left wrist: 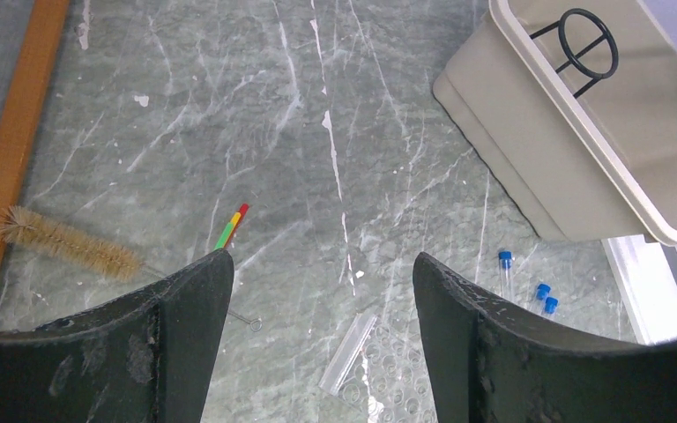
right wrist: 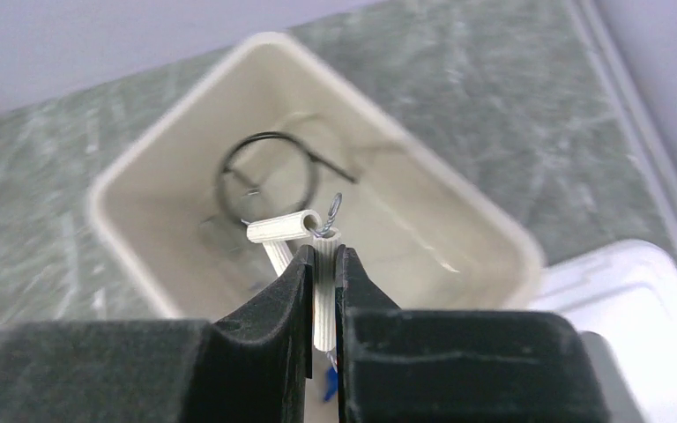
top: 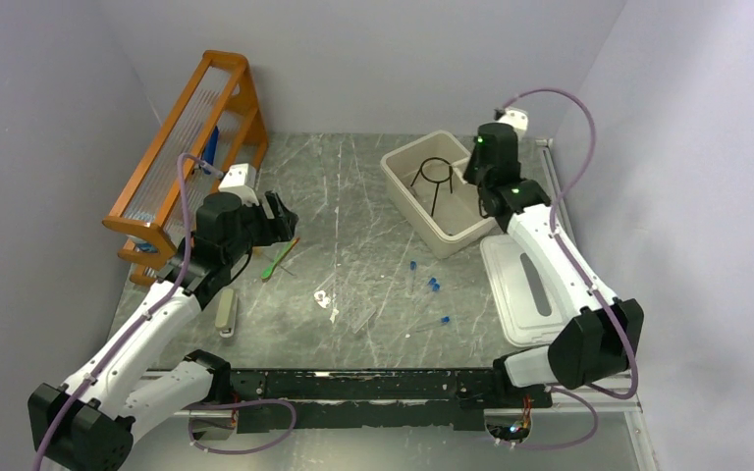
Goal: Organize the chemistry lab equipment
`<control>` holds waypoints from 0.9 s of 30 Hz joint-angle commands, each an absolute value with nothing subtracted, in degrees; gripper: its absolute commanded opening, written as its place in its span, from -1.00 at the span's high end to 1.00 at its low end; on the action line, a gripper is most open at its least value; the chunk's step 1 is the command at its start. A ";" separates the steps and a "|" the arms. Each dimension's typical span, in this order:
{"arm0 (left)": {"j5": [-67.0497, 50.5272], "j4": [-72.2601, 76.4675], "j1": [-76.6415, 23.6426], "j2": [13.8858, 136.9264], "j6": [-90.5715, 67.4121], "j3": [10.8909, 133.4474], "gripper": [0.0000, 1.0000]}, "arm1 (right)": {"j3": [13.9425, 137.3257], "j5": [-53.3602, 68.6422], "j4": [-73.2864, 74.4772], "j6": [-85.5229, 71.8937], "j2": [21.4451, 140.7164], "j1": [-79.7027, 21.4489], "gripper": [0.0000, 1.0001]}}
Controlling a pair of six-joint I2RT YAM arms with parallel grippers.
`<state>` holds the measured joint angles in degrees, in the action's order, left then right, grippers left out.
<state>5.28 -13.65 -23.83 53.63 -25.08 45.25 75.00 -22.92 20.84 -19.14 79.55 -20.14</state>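
My right gripper [right wrist: 322, 254] is shut on a white triangle [right wrist: 284, 227] of ribbed tubes and wire, held above the beige bin [right wrist: 132, 167]. A black wire ring on three legs stands inside that bin [top: 457, 235]. My left gripper [left wrist: 322, 264] hangs open and empty over the table, near the green-handled tool [left wrist: 232, 225]. Blue-capped clear tubes [left wrist: 505, 264] and a clear plate with round wells lie ahead of it. In the top view the left gripper [top: 280, 216] is at the left and the right gripper [top: 479, 188] over the bin.
An orange wooden rack [top: 191, 137] stands at the back left. A bristle brush [left wrist: 70, 242] lies beside it. The bin's white lid [top: 525, 289] rests at the right under the right arm. A beige bar [top: 226, 312] lies near the left arm.
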 commanded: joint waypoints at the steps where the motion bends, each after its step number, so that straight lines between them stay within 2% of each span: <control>1: 3.61 -13.13 -24.17 54.63 -24.44 47.68 -0.56 | 71.68 -24.63 20.99 -18.96 78.55 -13.24 1.00; 6: 3.61 -12.45 -24.17 56.42 -24.92 48.46 -0.55 | 69.02 -23.20 21.00 -20.93 80.70 -9.53 1.00; 22: 3.45 -12.77 -24.16 58.31 -26.01 48.96 -0.54 | 66.97 -14.70 15.45 -18.32 92.31 -9.99 1.00; 27: -1.88 -10.84 -24.17 59.21 -23.55 48.67 -0.55 | 67.61 -13.80 15.51 -16.43 95.11 -10.06 1.00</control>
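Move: The right hand, with the clay triangle already gripped, is high over the bin: the bin's middle lies about 5 cm ahead, level sideways and roughly 21 cm below. The black ring stand inside is some 9 cm ahead, 4 cm left and 17 cm down; the white lid is about 15 cm back, 14 cm right; the blue-capped tubes are 14 cm back, 6 cm left, both some 26 cm below. From the left hand the bin's middle is around 16 cm ahead, 33 cm right and 16 cm down. The right hand finishes its swing to the right, about 8 cm, while starting to sink, which carries the triangle to the right-hand part of the bin, clear of the ring stand. From there it goes on down, about 15 cm in all, easing back some 3 cm left and creeping forward as the wrist tips the fingers down by roughly 20 degrees, the fingers keeping their pinch on one of the triangle's white tubes. ##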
